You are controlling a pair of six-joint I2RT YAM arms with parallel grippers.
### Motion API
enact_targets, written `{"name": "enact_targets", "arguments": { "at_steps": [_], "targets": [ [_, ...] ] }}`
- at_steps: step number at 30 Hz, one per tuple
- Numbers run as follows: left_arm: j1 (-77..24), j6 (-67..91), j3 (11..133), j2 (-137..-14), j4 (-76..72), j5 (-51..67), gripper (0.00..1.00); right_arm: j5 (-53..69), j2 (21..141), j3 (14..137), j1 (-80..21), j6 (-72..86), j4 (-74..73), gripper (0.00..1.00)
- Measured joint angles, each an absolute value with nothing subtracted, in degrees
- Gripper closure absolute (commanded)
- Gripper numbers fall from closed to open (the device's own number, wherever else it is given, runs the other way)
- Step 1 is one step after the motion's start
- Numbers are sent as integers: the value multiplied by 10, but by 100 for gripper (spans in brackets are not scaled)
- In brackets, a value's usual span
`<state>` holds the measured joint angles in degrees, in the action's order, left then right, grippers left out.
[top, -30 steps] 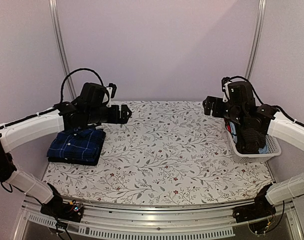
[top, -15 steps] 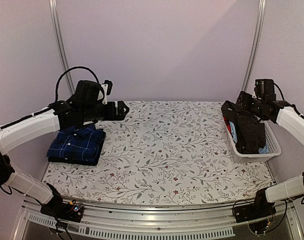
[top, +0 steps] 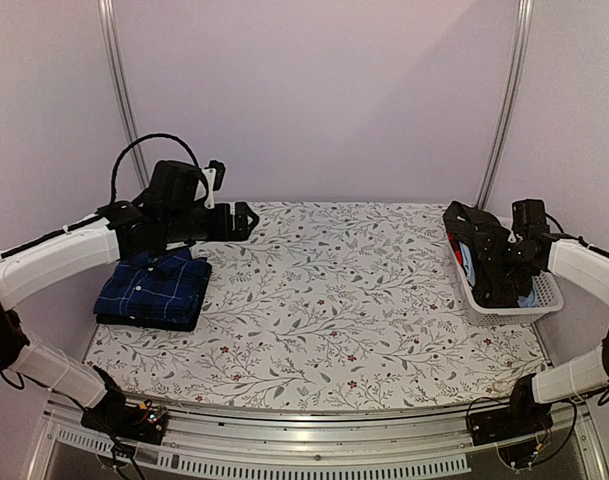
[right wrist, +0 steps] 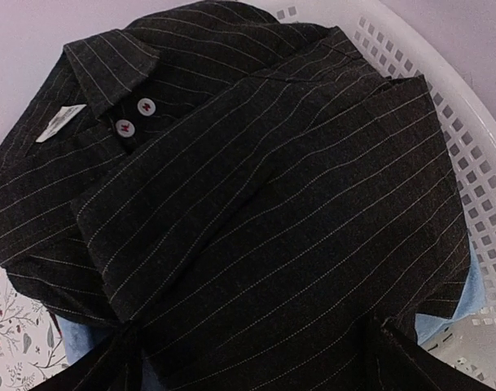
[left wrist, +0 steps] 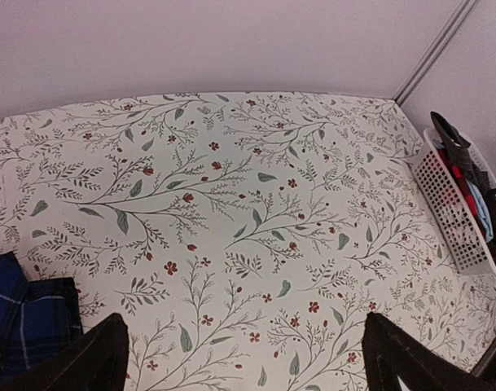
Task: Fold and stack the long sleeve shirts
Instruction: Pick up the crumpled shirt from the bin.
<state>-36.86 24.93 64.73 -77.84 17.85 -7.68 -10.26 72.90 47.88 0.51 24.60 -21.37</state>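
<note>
The black pinstriped long sleeve shirt (right wrist: 256, 187) lies bunched in the white basket (right wrist: 467, 138), collar and two buttons at the upper left. My right gripper (right wrist: 256, 362) is open right over it, a finger low on each side of the cloth. From above, this gripper (top: 504, 270) dips into the basket (top: 546, 292) on the black shirt (top: 484, 250). The navy checked shirt (top: 154, 288) lies folded at the table's left. My left gripper (top: 242, 220) hovers open over bare tabletop, beyond that shirt (left wrist: 19, 322), its fingers (left wrist: 97, 362) far apart with nothing between them.
A light blue cloth (right wrist: 476, 301) lies under the black shirt in the basket, which stands at the table's right edge (left wrist: 455, 212). The flowered tablecloth (top: 334, 300) covers the table. Metal posts (top: 504, 100) rise at the back corners.
My right arm has come down and to the right, into the basket and onto the black shirt. My left gripper drew back slightly to the left, then stayed still.
</note>
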Motion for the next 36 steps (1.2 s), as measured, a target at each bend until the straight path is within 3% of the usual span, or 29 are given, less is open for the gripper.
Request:
{"name": "enact_targets", "arguments": {
  "at_steps": [4, 8, 13, 28, 36],
  "targets": [
    [-366, 250, 647, -778, 178, -73, 0, -90, 743, 470, 17, 248, -198, 27],
    [-366, 251, 647, -778, 178, -68, 0, -81, 751, 470, 18, 253, -187, 64],
    [-365, 251, 647, -778, 179, -67, 0, -79, 749, 471, 20, 256, -183, 99],
    [-363, 251, 647, -778, 178, -64, 0, -84, 691, 597, 7, 229, -244, 100],
    [-361, 251, 647, -778, 174, -51, 0, -119, 677, 739, -117, 204, -276, 100]
  ]
}}
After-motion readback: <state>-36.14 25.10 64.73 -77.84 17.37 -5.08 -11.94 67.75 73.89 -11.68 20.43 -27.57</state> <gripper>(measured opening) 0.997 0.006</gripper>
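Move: The right hand is open on the crumpled dark striped shirt in the bin, the shirt's middle about 3 cm ahead, 4 cm left and 2 cm below. Blue cloth shows under it, some 5 cm back, 3 cm right and 6 cm down; a red cloth edge lies about 12 cm left, 2 cm ahead and 5 cm down. From the left hand the shirt is roughly 56 cm right, 3 cm ahead and 12 cm below. Right fingers close on the dark shirt, then lift it about 20 cm, drifting left late and tilting up 25 degrees. ##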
